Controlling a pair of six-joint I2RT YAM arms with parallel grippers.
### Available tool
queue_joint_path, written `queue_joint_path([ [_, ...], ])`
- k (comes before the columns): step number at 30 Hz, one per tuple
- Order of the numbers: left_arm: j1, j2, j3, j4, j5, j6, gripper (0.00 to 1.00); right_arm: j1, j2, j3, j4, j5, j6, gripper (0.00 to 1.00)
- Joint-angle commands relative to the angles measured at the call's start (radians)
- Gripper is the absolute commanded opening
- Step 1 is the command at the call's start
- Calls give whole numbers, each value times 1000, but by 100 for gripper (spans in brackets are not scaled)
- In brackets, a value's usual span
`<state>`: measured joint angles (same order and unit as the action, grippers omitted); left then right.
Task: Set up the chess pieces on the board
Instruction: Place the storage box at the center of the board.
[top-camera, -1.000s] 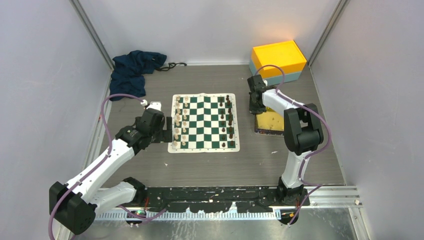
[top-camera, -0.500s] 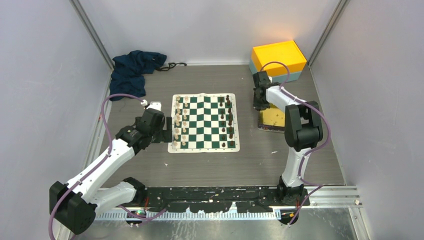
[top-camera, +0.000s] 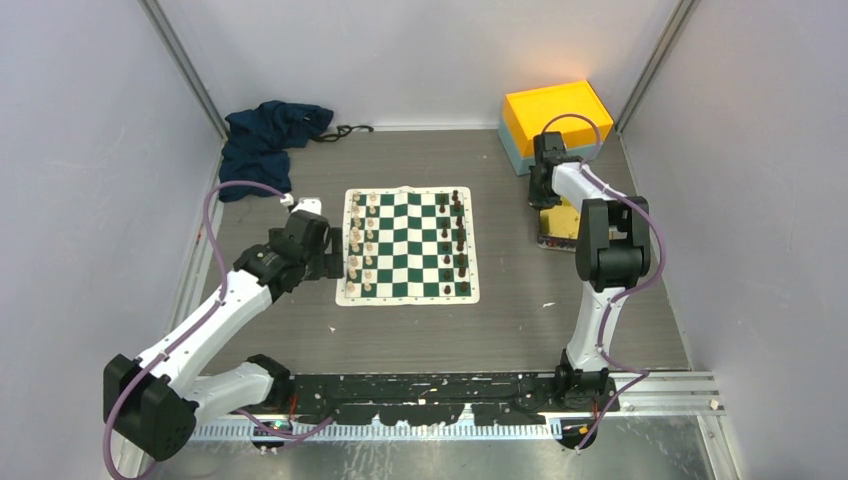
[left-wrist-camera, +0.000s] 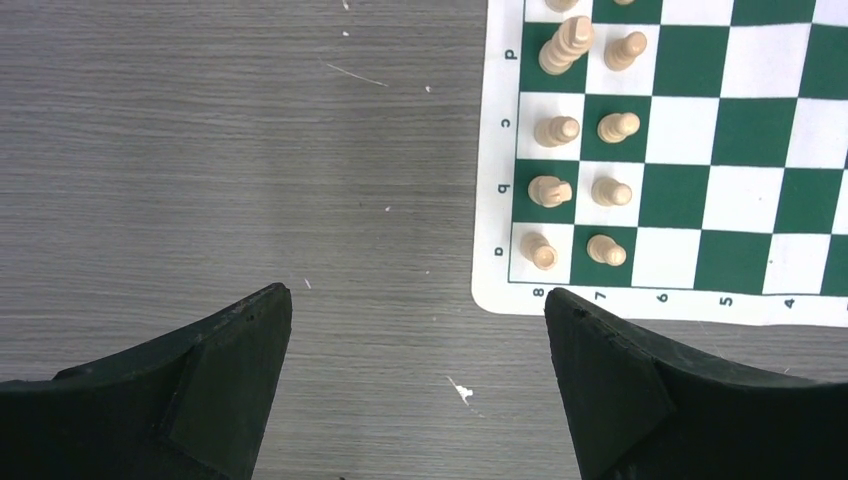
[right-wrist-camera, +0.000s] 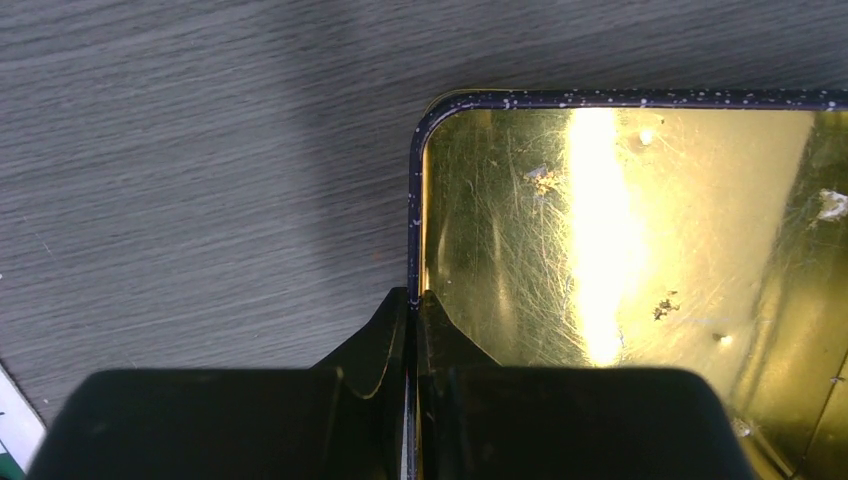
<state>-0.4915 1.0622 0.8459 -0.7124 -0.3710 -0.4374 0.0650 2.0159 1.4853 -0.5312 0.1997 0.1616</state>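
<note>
The board (top-camera: 408, 245) lies flat in the middle of the table. The cream chess pieces (top-camera: 361, 245) fill its two left columns and the dark ones (top-camera: 452, 240) its two right columns. My left gripper (top-camera: 333, 264) hovers open just off the board's left edge. In the left wrist view its fingers (left-wrist-camera: 415, 300) straddle bare table beside the board's corner (left-wrist-camera: 500, 290), with cream pieces (left-wrist-camera: 555, 190) just ahead. My right gripper (right-wrist-camera: 412, 295) is shut on the left rim of the gold tray (right-wrist-camera: 600, 250), which looks empty.
The gold tray (top-camera: 562, 222) sits right of the board, below the orange and teal box (top-camera: 557, 117) at the back right. A dark blue cloth (top-camera: 268, 140) is bunched at the back left. Walls close in both sides.
The right gripper has dragged the gold tray to the right and back, away from the board and closer to the orange box. The left arm has barely shifted.
</note>
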Motion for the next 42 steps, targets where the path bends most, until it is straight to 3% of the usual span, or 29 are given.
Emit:
queue_joint_path([
  [1, 17, -1, 49, 25, -28, 12, 98, 4, 11, 10, 9, -26, -37, 10],
  [8, 19, -3, 67, 13, -23, 8, 98, 4, -46, -72, 38, -70, 2, 15],
  [20, 19, -16, 79, 16, -26, 16, 98, 18, -101, -77, 34, -37, 19, 39],
  [33, 19, -14, 125, 43, -79, 38, 100, 42, -196, 21, 38, 88, 39, 43],
  [42, 59, 103, 178, 247, -154, 114, 100, 143, -241, 40, 95, 37, 47, 44],
])
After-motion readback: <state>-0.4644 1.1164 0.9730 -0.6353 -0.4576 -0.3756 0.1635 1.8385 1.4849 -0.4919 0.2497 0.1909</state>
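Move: The right hand still pinches the left rim of the golden tray, whose middle lies about 9 cm to its right, 3 cm back and 2 cm below. The yellow-topped box stands some 21 cm ahead and 4 cm to the right, its middle about 2 cm higher. The chessboard's middle is roughly 38 cm to the left and 11 cm back, 3 cm below. From the left hand, the tray is about 70 cm right, 20 cm ahead, 11 cm down. The right hand opens its fingers from nearly shut to a bit under half and lets go of the tray's left rim, easing back, left and down by a centimetre or two as they part, then climbs about 10 cm with a little forward and, at the end, a swing to the left off the rim, the fingers tipping up towards forward by some 15 degrees. Meanwhile the left hand, empty and still wide open beside the board's near left corner, rises about 5 cm and goes forward nearly as far, most of it late, its fingers tipping up slightly. ##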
